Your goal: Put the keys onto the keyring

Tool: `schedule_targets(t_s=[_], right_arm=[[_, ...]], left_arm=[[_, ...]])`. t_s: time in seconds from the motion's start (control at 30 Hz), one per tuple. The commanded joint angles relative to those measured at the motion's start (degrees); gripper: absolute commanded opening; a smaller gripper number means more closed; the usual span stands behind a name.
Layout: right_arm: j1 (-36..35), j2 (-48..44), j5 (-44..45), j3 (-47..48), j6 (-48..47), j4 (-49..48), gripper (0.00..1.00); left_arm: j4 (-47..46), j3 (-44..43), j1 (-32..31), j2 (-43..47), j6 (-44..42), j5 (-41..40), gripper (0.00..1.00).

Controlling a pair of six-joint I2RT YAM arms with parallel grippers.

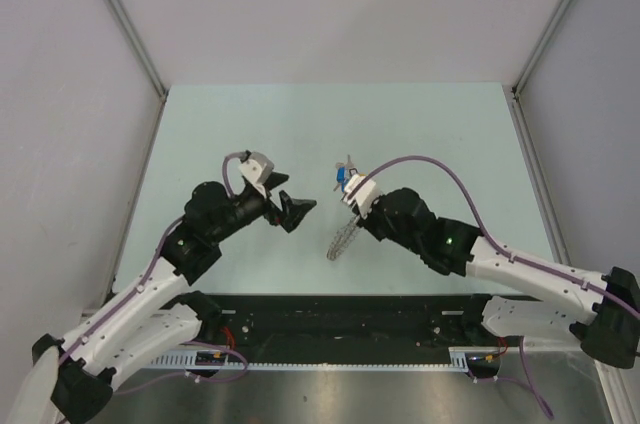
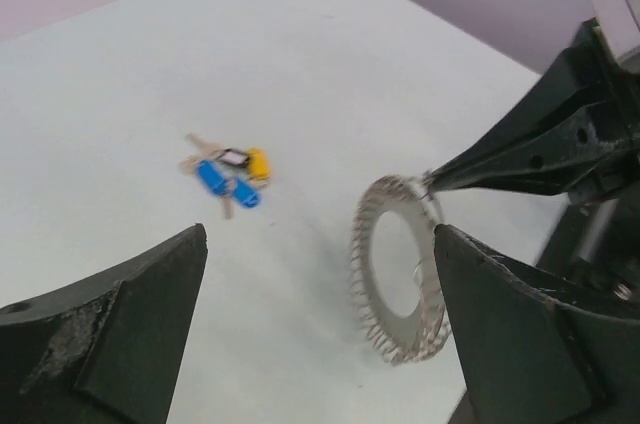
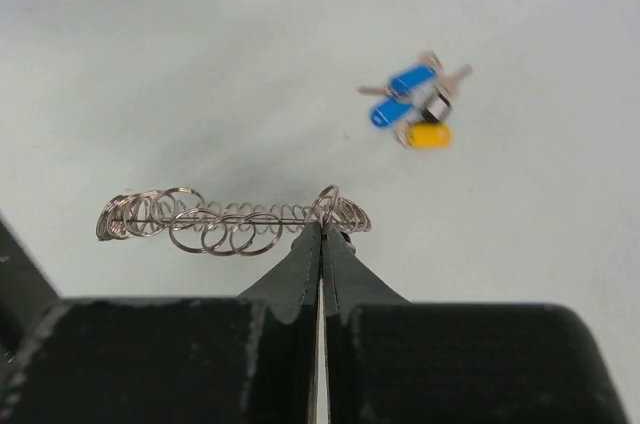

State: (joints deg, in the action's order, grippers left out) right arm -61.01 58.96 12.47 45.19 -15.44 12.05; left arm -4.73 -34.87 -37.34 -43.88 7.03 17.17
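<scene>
The keyring (image 3: pixel 230 218), a silvery ring of wire loops, hangs on edge well above the table. My right gripper (image 3: pixel 322 231) is shut on its rim. In the left wrist view the keyring (image 2: pixel 400 269) stands upright, pinched at its top by the right gripper (image 2: pixel 432 181). My left gripper (image 2: pixel 320 244) is open and holds nothing, with the ring beyond its fingertips. The keys (image 2: pixel 230 174), with blue, yellow and black heads, lie in a cluster on the table beyond both grippers. From above, the keys (image 1: pixel 343 178) lie just beyond the right wrist, the keyring (image 1: pixel 341 240) hangs under the right gripper (image 1: pixel 353 221), and the left gripper (image 1: pixel 297 210) faces it.
The pale green table (image 1: pixel 250 124) is walled by grey panels on three sides. Both arm bases and a black rail (image 1: pixel 340 319) sit along the near edge.
</scene>
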Motion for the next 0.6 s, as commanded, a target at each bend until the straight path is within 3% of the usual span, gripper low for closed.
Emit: schedule_targets(t_s=[0.0,0.2,0.33,0.43,0.57], right_arm=[[10.52,1.77,3.97,5.08,5.59,-1.51,0.0],[24.87,9.06,2.82,11.31,7.71,-5.88,0.0],[36.89,16.87,1.25,15.8,8.76,-10.38,0.0],[42.18,21.89,-2.44,17.39,11.57,-11.44,0.0],[43.79,25.76,-3.94,17.39,14.91,-7.33,0.0]], left_arm=[[10.24,-5.03,7.25,2.65,4.13,-11.97,1.0],[14.31,-3.19,14.22,5.2,5.1,-18.91,1.0],[13.96,-0.38,14.4,7.49,4.84,-21.12,1.0],[15.28,-0.28,14.4,9.51,3.96,-23.22,1.0],[16.24,0.16,14.4,12.06,3.26,-26.92,1.0]])
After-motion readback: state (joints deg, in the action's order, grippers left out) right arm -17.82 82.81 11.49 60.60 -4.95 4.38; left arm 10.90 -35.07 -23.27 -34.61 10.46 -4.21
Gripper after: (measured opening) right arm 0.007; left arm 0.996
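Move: The shut right hand already holds the keyring hoop by its rim, its middle about 4 cm back, 3 cm left and 4 cm below. The bare far-right table lies roughly 22 cm ahead, 17 cm right and 17 cm down; the tagged keys lie some 20 cm ahead, 2 cm left and equally low. From the empty left hand, the hoop is about 12 cm right, 6 cm back and 8 cm below. Swinging quickly forward and to its right, the right hand carries the hoop about 28 cm, passing to the right of the key pile and turning roughly 45 degrees clockwise, still gripping the rim and staying at nearly the same height. The left hand, fingers staying wide open, draws off about 13 cm left and a little forward, turning some 35 degrees counter-clockwise. ##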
